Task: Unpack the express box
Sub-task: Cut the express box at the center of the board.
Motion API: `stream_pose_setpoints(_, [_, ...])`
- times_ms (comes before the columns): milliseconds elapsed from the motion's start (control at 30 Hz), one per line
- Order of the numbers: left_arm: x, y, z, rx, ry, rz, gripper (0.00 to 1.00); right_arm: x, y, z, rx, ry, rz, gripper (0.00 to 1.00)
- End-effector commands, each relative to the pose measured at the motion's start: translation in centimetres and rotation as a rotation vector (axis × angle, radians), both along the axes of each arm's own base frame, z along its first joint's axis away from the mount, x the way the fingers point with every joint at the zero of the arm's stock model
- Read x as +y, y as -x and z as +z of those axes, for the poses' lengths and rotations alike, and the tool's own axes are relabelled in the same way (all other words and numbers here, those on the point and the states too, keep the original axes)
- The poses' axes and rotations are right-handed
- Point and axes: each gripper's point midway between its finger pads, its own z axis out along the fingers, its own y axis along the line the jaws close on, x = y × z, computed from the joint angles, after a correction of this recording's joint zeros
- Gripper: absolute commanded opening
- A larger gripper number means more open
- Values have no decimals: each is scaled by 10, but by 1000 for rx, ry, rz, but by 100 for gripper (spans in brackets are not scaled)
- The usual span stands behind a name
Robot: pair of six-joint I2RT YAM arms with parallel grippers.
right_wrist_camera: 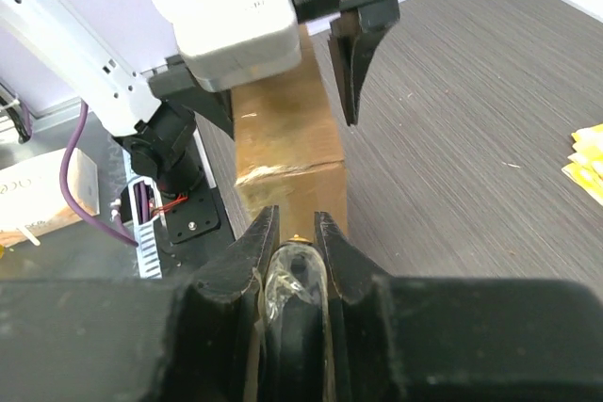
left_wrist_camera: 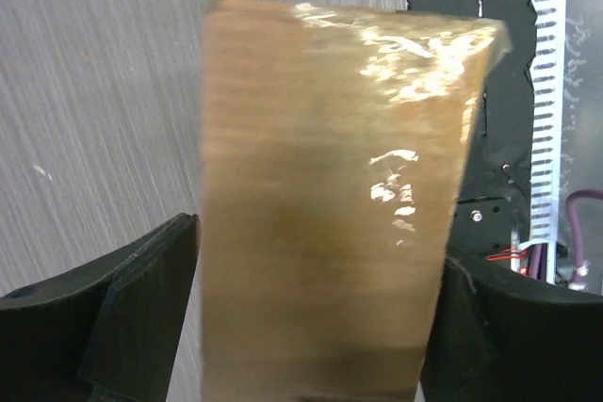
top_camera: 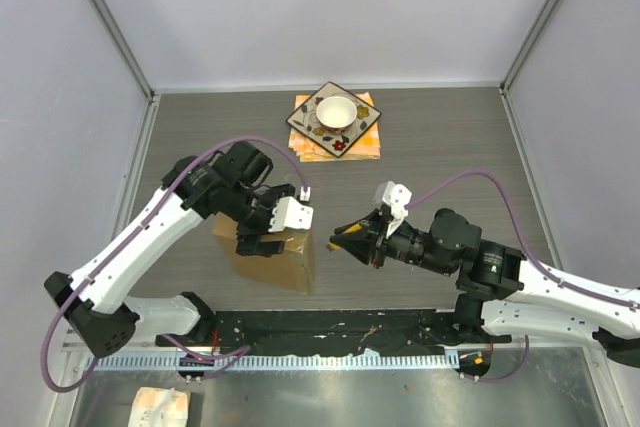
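The express box (top_camera: 275, 259) is a plain brown cardboard box with shiny tape, standing on edge near the left arm's base. My left gripper (top_camera: 265, 232) reaches down over it. In the left wrist view the box (left_wrist_camera: 330, 185) fills the gap and both black fingers (left_wrist_camera: 151, 308) are open around it. My right gripper (top_camera: 355, 239) hovers just right of the box and points at it. It is shut on a small tool (right_wrist_camera: 297, 270) with a yellow body and a brass tip. That tip sits close to the box's taped end (right_wrist_camera: 292, 176).
An orange-patterned square plate (top_camera: 312, 125) with a white bowl (top_camera: 336, 112) rests on orange sheets at the back centre. A black base strip (top_camera: 330, 332) runs along the near edge. A small carton (right_wrist_camera: 38, 195) lies beyond that edge on the left.
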Motion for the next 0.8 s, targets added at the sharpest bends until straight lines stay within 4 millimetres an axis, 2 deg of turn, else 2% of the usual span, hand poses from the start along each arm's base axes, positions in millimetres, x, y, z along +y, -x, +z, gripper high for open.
stream_pose_setpoints(0, [2,21,-2,114,-52,-85,79,-12,2,34,-8,-169,-25,1])
stream_pose_setpoints(133, [-3,32,-1,164,-56,-45,64,-28,-2,51,22,-291,-83,1])
stream_pose_setpoints(167, [-7,34,-1,142,-38,-34,54,-30,-2,53,39,-317,-95,1])
stream_pose_setpoints(200, [-6,37,-9,134,-32,-10,51,-35,-1,58,43,-350,-98,1])
stream_pose_setpoints(233, [-10,26,2,8,47,12,49,-36,-2,59,73,-387,-107,1])
stream_pose_setpoints(267, [-13,27,6,-43,91,54,42,-37,-3,59,80,-403,-115,1])
stream_pose_setpoints(300, [-11,22,-4,-100,97,86,39,-39,-3,63,81,-428,-115,1])
stream_pose_setpoints(333, [-12,10,15,-234,184,120,36,-40,-5,58,90,-430,-130,1])
stream_pose_setpoints(367, [-10,8,10,-246,185,170,33,-40,-7,57,96,-436,-138,1])
stream_pose_setpoints(400, [-12,-3,18,-296,225,224,31,-39,-8,58,92,-438,-143,1])
stream_pose_setpoints(433, [-3,-11,22,-344,226,284,29,-37,-12,55,97,-435,-158,1])
stream_pose_setpoints(500, [-1,-17,21,-383,260,318,27,-34,-12,65,98,-488,-154,1])
stream_pose_setpoints(533, [-2,-16,21,-400,281,319,26,-29,-16,60,110,-487,-164,1])
stream_pose_setpoints(567, [2,-14,14,-405,296,331,25,-27,-17,60,126,-505,-166,1])
stream_pose_setpoints(600, [2,-22,17,-443,310,373,24,-24,-19,63,126,-530,-166,1])
stream_pose_setpoints(667, [5,-26,-1,-454,259,405,24,-15,-21,56,139,-530,-163,1])
stream_pose_setpoints(700, [4,-28,-3,-457,266,420,25,-15,-20,63,141,-576,-153,1])
stream_pose_setpoints(767, [6,-26,-15,-462,260,415,25,-9,-22,55,149,-578,-154,1])
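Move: The express box stands on edge between the left gripper's still-open fingers, its middle roughly 4 cm left of the left hand, 1 cm back and 9 cm below. The yellow cutter in the right hand has its blade some 11 cm right of the left hand and 2 cm back. From the right hand, the box's taped end is about 8 cm left, level forward and 3 cm below; the box's middle is roughly 18 cm left, 2 cm back and 10 cm below. The left fingers shut by about a third onto the box's two broad sides while the hand dips about 1 cm and eases right, then, keeping that grip, it draws back about 3.5 cm and comes forward and left again, turning some 30 degrees so that its fingers swing forward. The right hand, still gripping the cutter, pulls right and up away from the box by about 4 cm, then comes partway back left and forward while sinking slightly, its fingertips tipping up about 25 degrees beside the taped end. ##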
